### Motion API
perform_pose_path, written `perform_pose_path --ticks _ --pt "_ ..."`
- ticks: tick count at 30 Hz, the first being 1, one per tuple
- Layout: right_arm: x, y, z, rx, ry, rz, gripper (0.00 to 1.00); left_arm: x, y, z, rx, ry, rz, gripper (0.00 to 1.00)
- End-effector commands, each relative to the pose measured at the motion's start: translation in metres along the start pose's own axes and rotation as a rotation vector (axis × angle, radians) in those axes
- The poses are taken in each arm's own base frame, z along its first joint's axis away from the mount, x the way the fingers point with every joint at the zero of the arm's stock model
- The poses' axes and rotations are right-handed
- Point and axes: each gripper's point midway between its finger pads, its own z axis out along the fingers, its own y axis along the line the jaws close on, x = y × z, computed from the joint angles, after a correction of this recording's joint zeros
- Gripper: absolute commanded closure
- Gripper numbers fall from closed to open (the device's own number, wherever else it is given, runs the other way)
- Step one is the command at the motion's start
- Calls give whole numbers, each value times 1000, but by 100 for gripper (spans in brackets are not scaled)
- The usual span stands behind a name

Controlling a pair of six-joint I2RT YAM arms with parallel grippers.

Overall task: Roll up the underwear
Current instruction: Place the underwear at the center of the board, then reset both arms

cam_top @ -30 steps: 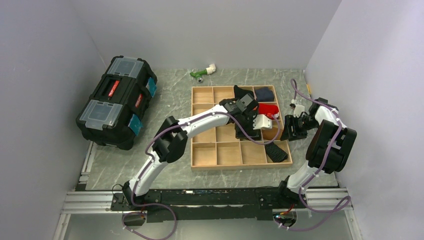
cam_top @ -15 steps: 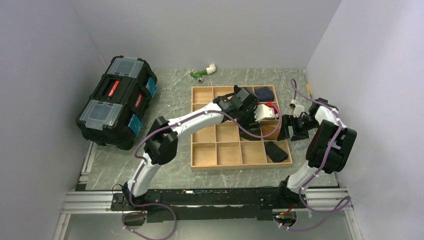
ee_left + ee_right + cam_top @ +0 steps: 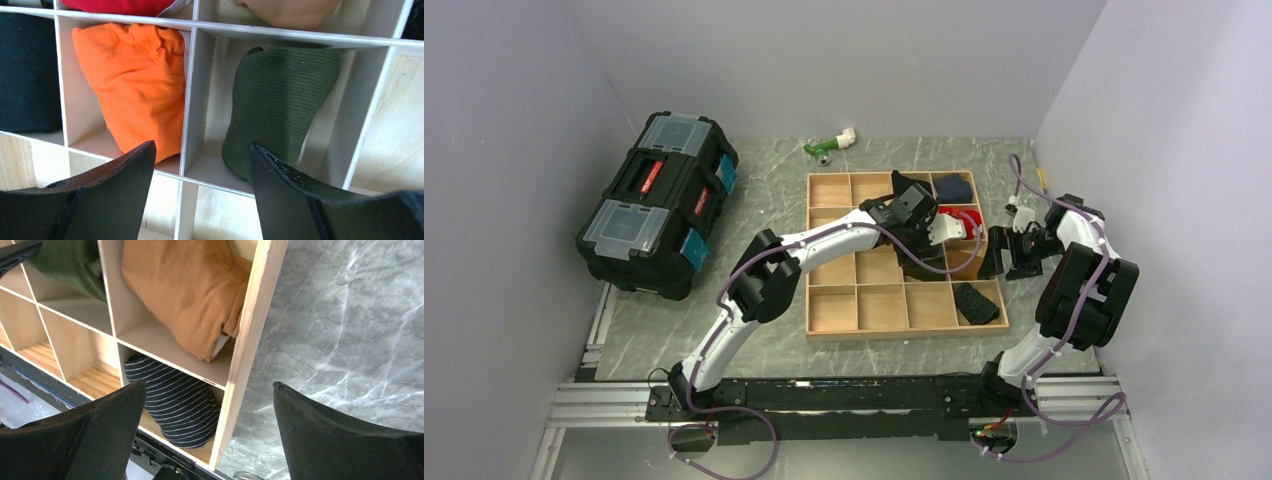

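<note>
The underwear (image 3: 280,105) is a dark olive-green ribbed cloth roll standing in one cell of the wooden tray (image 3: 884,333). Its edge also shows in the right wrist view, where the underwear (image 3: 70,265) sits at the top left. My left gripper (image 3: 201,147) hovers open just short of that cell, with nothing between its fingers. In the top view the left gripper (image 3: 924,235) partly covers the roll. My right gripper (image 3: 209,385) is open wide and empty, straddling the tray's right wall (image 3: 250,330). From above, the right gripper (image 3: 1002,255) is beside the tray's right edge.
An orange cloth (image 3: 135,85) fills the cell left of the underwear, and a red cloth (image 3: 120,5) lies beyond it. A tan cloth (image 3: 185,295) and a black striped roll (image 3: 175,405) occupy the right-hand cells. A black toolbox (image 3: 659,205) stands at the left.
The right gripper's jaws have spread much wider beside the tray's right wall. The left gripper swung a little toward the back of the tray and part-way back, staying open.
</note>
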Motion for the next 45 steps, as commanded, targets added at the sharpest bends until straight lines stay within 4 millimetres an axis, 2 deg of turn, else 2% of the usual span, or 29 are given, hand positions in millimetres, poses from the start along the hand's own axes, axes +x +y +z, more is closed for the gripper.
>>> perform_pose_path --ticks 1,5,8,18,26,31,32,37,43,45 --pt "-22 11 -24 -12 -93 -56 0 6 8 5 -45 20 13 27" --pt "-27 17 -30 -26 -115 -66 0 21 6 11 -38 53 4 27" --pt "-27 20 -31 -34 -120 -70 0 20 6 8 -33 43 -7 27" --pt "-28 27 -32 -65 -137 -81 0 -18 15 -15 -31 -45 -47 25" --pt "-42 38 -53 -40 -229 -152 0 -50 28 -52 -82 -145 -97 23" --pt "-51 47 -69 -2 -304 -203 0 -64 46 -93 -172 -215 -156 21" --pt "-52 48 -72 5 -316 -210 0 -71 51 -108 -197 -244 -165 19" --pt "-60 52 -84 33 -374 -236 0 -72 70 -163 -282 -315 -214 13" --pt "-76 58 -102 76 -470 -260 0 -38 85 -232 -382 -369 -267 1" --pt "-82 62 -110 93 -512 -271 0 -22 87 -256 -419 -380 -278 1"
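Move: The rolled green underwear already lies in its tray compartment, about 4 cm back, 3 cm right and 3 cm below the left hand. From that hand the orange roll lies 4 cm ahead and 3 cm right, the tan one 4 cm back and 12 cm right, both 3 cm lower. The green underwear is some 15 cm left, 3 cm ahead and 2 cm below the right hand. Left hand dips slightly, then rises some 20 cm leftward from the green underwear, opening wider; right rises 10 cm. ##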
